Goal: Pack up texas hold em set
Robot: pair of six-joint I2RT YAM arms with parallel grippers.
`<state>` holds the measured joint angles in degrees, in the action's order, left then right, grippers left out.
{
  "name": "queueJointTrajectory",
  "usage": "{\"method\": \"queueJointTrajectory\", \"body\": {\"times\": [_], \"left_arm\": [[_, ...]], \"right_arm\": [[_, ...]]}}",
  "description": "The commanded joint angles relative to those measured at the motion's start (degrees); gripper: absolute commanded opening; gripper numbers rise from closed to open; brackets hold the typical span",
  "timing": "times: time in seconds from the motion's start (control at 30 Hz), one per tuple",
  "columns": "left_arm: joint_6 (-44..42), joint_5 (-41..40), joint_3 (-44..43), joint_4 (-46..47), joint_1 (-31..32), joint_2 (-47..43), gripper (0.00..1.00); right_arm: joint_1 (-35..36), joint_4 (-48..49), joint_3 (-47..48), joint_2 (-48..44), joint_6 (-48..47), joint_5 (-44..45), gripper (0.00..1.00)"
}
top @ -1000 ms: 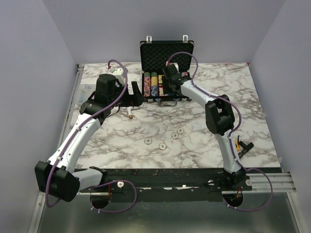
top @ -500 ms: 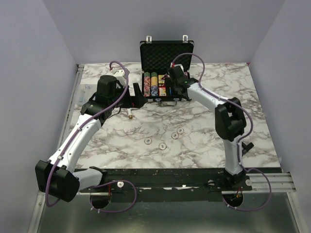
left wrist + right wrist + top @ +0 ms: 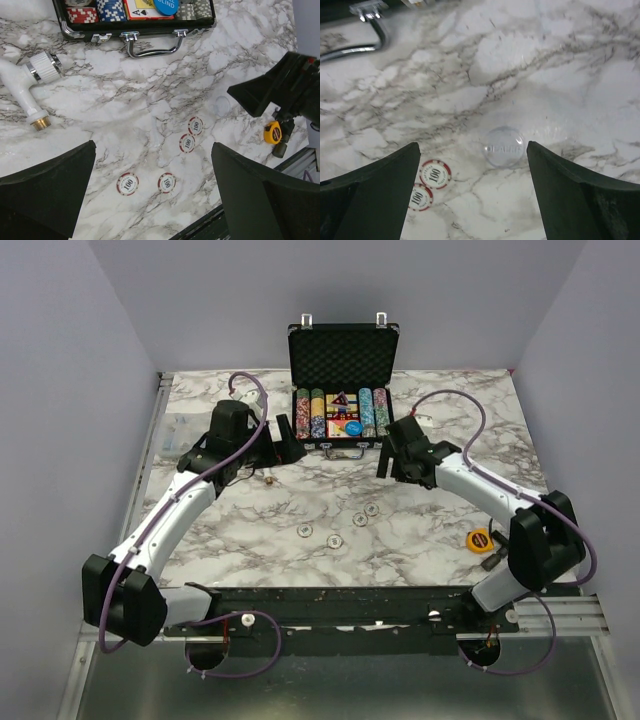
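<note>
The black briefcase [image 3: 343, 352] of the texas hold em set stands open at the back middle, its front wall [image 3: 75, 33] in the left wrist view. Inside are chip rows [image 3: 310, 413], a red card box [image 3: 337, 426] and a blue disc [image 3: 353, 427]. Several red-and-white 100 chips [image 3: 335, 538] lie loose on the marble, two of them [image 3: 435, 174] by my right gripper. My left gripper [image 3: 286, 437] hovers open left of the case, high over the chips [image 3: 167, 183]. My right gripper [image 3: 473, 145] is open and empty, with a clear dealer disc [image 3: 504, 146] on the table between its fingers.
A yellow-and-black tape measure [image 3: 481, 539] lies at the front right by the right arm. A white plastic fitting with a brass end [image 3: 30, 80] rests left of the case, under my left arm. The table's front rail [image 3: 350, 600] runs along the near edge.
My right arm has pulled back out of the case towards the front right and its jaws have spread. The blue disc now lies in the case. The left arm barely shifted.
</note>
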<state>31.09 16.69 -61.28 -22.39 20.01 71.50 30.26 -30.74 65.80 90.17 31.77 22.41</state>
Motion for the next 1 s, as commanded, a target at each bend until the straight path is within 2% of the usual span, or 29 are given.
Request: {"method": "queueJointTrajectory", "body": {"times": [0.0, 0.3, 0.47, 0.97], "left_arm": [[3.6, -2.3, 0.2, 0.0, 0.2, 0.6, 0.98], [4.4, 2.8, 0.0, 0.9, 0.2, 1.4, 0.97], [4.2, 5.6, 0.0, 1.8, 0.3, 1.7, 0.95], [3.3, 9.9, -1.1, 1.7, 0.4, 4.1, 0.94]], "right_arm": [[-0.5, -3.0, -6.2, -3.4, 9.3, -5.0, 0.9], [-0.5, -9.0, -4.9, 2.5, 10.7, -0.9, 0.88], [-0.5, -6.0, -7.3, 1.2, 11.4, -1.3, 0.87], [-0.8, -2.4, -9.6, 6.8, 11.3, -5.2, 0.86]]}}
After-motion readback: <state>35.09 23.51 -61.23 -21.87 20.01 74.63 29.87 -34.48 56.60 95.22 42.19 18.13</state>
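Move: The clear dealer button lies flat on the marble, about 4 cm back from the open right hand, some 3 cm to its right and roughly 11 cm below. At that same level, the nearer 100 chip is about 6 cm back and 6 cm left of the hand, the other 8 cm back and 8 cm left. The open case's middle is some 20 cm ahead and 14 cm left, about 9 cm lower. From the left hand the button is about 28 cm right, 1 cm back and 22 cm down. The dealer button is what the empty right hand comes down on: it sinks about 9 cm while drawing back some 6 cm, away from the case, quickly at first, nearly pausing, then lowering again. The wrist tips the fingers about 15 degrees more steeply down and turns slightly clockwise; the fingers stay wide open, ending just short of the button with no touch visible. ##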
